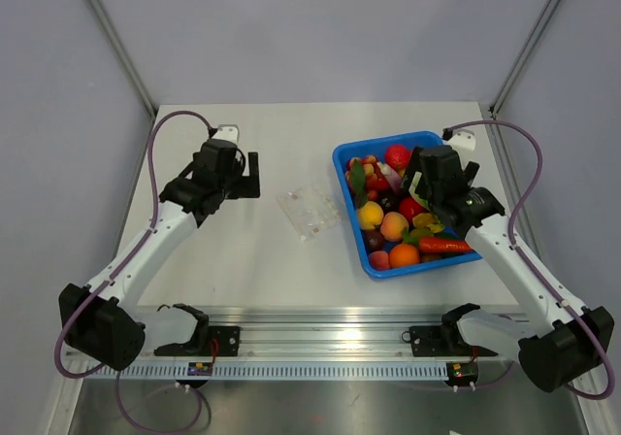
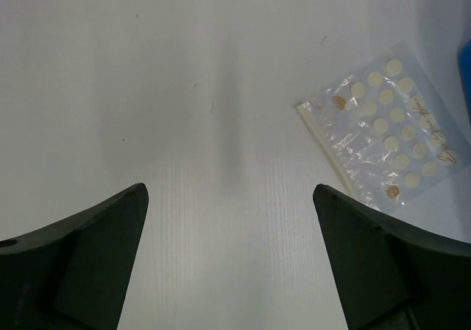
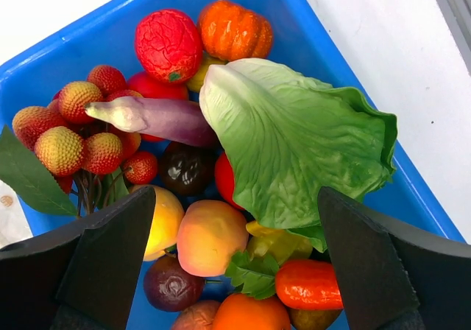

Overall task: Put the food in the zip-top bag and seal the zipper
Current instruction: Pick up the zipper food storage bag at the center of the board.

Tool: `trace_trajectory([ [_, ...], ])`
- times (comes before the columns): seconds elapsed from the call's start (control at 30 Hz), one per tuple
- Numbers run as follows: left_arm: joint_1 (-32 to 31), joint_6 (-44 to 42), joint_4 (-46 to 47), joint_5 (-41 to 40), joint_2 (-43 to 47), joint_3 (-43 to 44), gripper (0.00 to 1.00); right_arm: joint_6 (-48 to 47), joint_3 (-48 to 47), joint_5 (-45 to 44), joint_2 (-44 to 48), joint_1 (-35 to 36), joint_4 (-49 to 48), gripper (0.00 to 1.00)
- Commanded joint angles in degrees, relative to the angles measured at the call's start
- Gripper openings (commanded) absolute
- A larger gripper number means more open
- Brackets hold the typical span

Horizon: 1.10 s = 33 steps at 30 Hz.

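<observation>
The zip-top bag (image 1: 310, 209) lies flat and empty on the white table between the arms; in the left wrist view the zip-top bag (image 2: 386, 131) is clear with pale dots. Its zipper (image 2: 331, 149) is the pale strip along its left edge. My left gripper (image 2: 229, 190) hovers open over bare table left of the bag, also seen from above (image 1: 250, 175). My right gripper (image 3: 235, 191) hangs open over the blue tray (image 3: 309, 20). Two small dark round fruits lie there, a glossy purple-black one (image 3: 186, 168) and a duller purple one (image 3: 171, 284); either could be the food.
The blue tray (image 1: 347, 202) at the right holds several toy foods: a green cabbage leaf (image 3: 294, 138), a peach (image 3: 210, 234), an orange (image 3: 246, 311), a pumpkin (image 3: 234, 29), lychees (image 3: 62, 146) and a red pepper (image 3: 309, 282). Frame posts rise at the table's back corners.
</observation>
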State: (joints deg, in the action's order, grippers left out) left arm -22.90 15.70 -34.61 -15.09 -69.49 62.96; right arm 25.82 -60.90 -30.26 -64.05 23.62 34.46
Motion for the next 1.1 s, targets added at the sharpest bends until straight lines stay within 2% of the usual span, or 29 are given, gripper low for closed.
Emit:
trace_trajectory([
  [0.0, -1.01, 0.38, -1.69, -7.39, -0.47, 3.14, 0.99, 1.33, 0.96, 0.90, 0.59, -0.06, -2.89, 0.99],
  [0.17, -1.36, 2.05, 3.40, -8.03, 3.04, -1.68, 0.99, 0.81, 1.67, 2.13, 1.12, -0.06, -2.91, 0.99],
  [0.27, -1.45, 0.30, 1.93, -5.57, 1.48, 0.92, 0.99, 0.19, 1.75, 2.67, 1.30, -0.06, -2.38, 1.00],
  [0.33, -3.20, -1.81, -0.45, -6.00, -0.98, 2.08, 0.99, 0.10, 2.19, 3.01, 1.47, -0.06, -2.38, 1.00],
  [0.47, -10.40, -4.27, 1.30, -8.20, -3.53, 1.38, 0.99, 0.72, 2.63, 3.98, 1.74, -0.06, -2.38, 0.99],
  [0.6, -18.65, -4.98, 4.62, -7.85, -8.79, 1.12, 0.86, 1.16, 3.16, 4.51, 2.26, -0.06, -2.55, 1.00],
  [0.67, -20.77, -5.16, 6.48, -6.80, -11.62, 0.33, 0.81, 1.07, 3.16, 4.77, 2.44, -0.06, -2.81, 0.99],
  [0.8, -22.28, -5.42, 11.39, -4.69, -18.29, -0.47, 0.73, 0.81, 2.90, 5.12, 2.97, 0.03, -2.55, 0.99],
  [0.93, -22.72, -5.42, 13.95, -6.08, -21.99, -1.08, 0.71, 0.54, 3.16, 5.21, 3.67, -0.06, -2.29, 1.00],
  [1.07, -19.04, -1.30, 14.48, -2.23, -22.97, -0.99, 0.62, 0.28, 3.34, 5.21, 4.02, -0.06, -1.94, 0.99],
])
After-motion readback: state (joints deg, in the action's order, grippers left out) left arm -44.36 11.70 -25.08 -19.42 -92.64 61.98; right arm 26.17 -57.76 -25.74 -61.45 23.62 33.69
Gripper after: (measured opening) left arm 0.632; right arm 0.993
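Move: The flat zip-top bag lies roughly 17 cm to the right of the left hand, about 4 cm farther out and some 17 cm below it. The middle of the blue food tray is about 43 cm to the left hand's right and 5 cm ahead; the lychee bunch in the tray is some 32 cm right and 13 cm ahead. From the right hand, the bag lies about 28 cm left and 4 cm ahead, some 19 cm lower. Rightward and down, the left hand swings about 13 cm across and sinks 12 cm towards the zipper-side edge of the bag, after first hanging nearly still; most of the sideways travel comes before the steepest drop. On the way it turns some 20 degrees clockwise, its left side lifts and the fingers tip further down, closing from wide open to roughly two thirds. ##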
